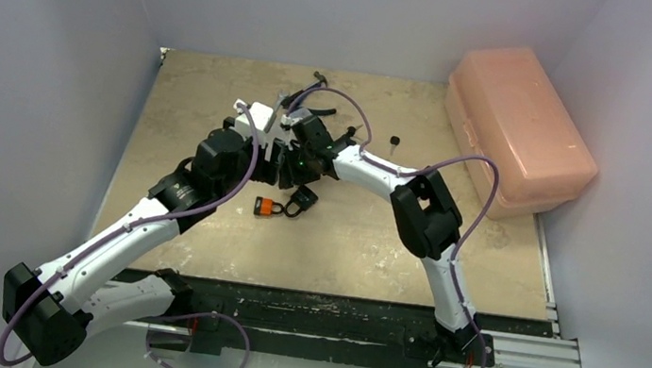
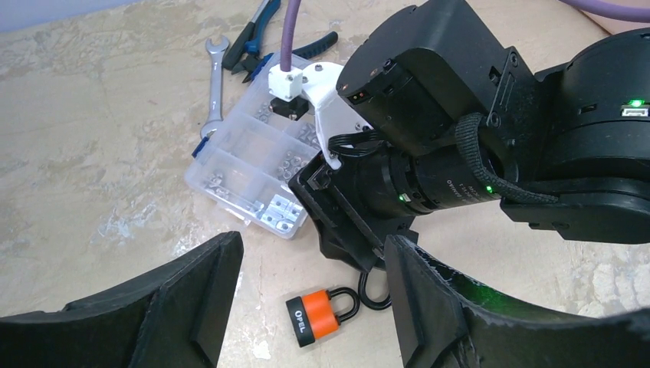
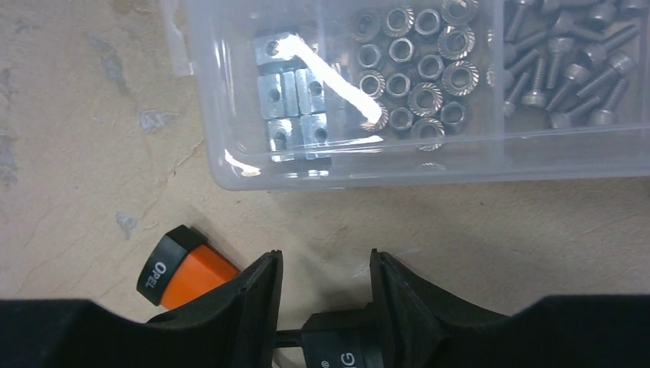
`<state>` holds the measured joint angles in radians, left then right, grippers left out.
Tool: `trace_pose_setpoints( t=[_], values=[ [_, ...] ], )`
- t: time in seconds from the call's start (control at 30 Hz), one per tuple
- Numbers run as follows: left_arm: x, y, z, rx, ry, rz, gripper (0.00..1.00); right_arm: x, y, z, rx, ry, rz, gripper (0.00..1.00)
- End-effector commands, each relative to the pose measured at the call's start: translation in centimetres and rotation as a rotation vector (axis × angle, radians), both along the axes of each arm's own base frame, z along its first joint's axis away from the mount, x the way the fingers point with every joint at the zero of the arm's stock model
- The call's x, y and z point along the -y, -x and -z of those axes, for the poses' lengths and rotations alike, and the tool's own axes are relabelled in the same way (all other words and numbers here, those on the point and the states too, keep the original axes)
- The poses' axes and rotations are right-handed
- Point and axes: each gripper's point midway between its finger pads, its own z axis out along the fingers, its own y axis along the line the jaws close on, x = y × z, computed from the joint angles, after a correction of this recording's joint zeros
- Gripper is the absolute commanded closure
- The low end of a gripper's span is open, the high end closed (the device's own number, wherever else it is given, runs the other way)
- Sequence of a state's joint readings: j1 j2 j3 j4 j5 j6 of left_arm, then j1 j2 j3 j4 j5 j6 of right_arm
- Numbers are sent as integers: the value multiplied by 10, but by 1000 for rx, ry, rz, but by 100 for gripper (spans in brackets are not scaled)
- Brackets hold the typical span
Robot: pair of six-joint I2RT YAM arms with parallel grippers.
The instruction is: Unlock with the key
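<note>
An orange padlock (image 2: 322, 316) with a black base lies flat on the table, below and between the fingers of my left gripper (image 2: 313, 253), which hovers open above it. A black padlock (image 3: 341, 345) lies just right of it, its shackle (image 2: 373, 290) next to the orange one's. My right gripper (image 3: 326, 264) is down over the black padlock. Its right finger (image 3: 398, 303) rests against the body. A gap shows at the left finger (image 3: 257, 303), crossed by a thin black bar. I can make out a key in the top view.
A clear parts box (image 2: 245, 165) of nuts and screws sits just beyond the locks. A wrench (image 2: 215, 84) and pliers (image 2: 257, 42) lie behind it. The black-headed key (image 1: 395, 140) lies farther right, and a pink lidded box (image 1: 520, 124) fills the back right corner.
</note>
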<state>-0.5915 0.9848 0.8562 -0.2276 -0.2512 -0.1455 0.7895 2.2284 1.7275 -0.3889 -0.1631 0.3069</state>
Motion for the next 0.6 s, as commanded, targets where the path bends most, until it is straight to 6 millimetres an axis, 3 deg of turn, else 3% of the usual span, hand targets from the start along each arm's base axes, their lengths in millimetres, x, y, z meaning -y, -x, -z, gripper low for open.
trace_pose_setpoints(
  t=[0.0, 0.23, 0.47, 0.57],
  values=[
    [-1, -2, -3, 18, -9, -7, 28, 7, -14, -18, 72, -9, 52, 48],
    [0, -2, -2, 13, -9, -5, 28, 44, -6, -15, 94, 80, 99, 48],
    [0, -2, -3, 14, -6, -5, 28, 75, 27, -8, 58, 105, 112, 47],
    [1, -2, -2, 10, -7, -4, 28, 78, 49, -6, 5, 60, 109, 48]
  ],
)
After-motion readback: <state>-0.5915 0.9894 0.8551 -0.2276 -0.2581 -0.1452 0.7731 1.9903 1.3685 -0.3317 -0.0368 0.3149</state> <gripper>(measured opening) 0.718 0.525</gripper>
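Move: The black padlock lies just under the right gripper's half-open fingertips, about 3 cm back, 2 cm to the right and 2 cm below. From that same gripper, the orange padlock is roughly 6 cm left and 6 cm back, and the clear parts box's middle is some 14 cm straight ahead. From the idle left gripper, the black padlock is around 12 cm right, 2 cm forward and 22 cm down. Drag the black padlock clear of the orange one with the right fingertips: keep the fingers half open and low against the black padlock, and sweep about 7 cm to the right, drawing back some 3 cm, mostly late in the stroke. Let the wrist turn slightly clockwise as it goes. ##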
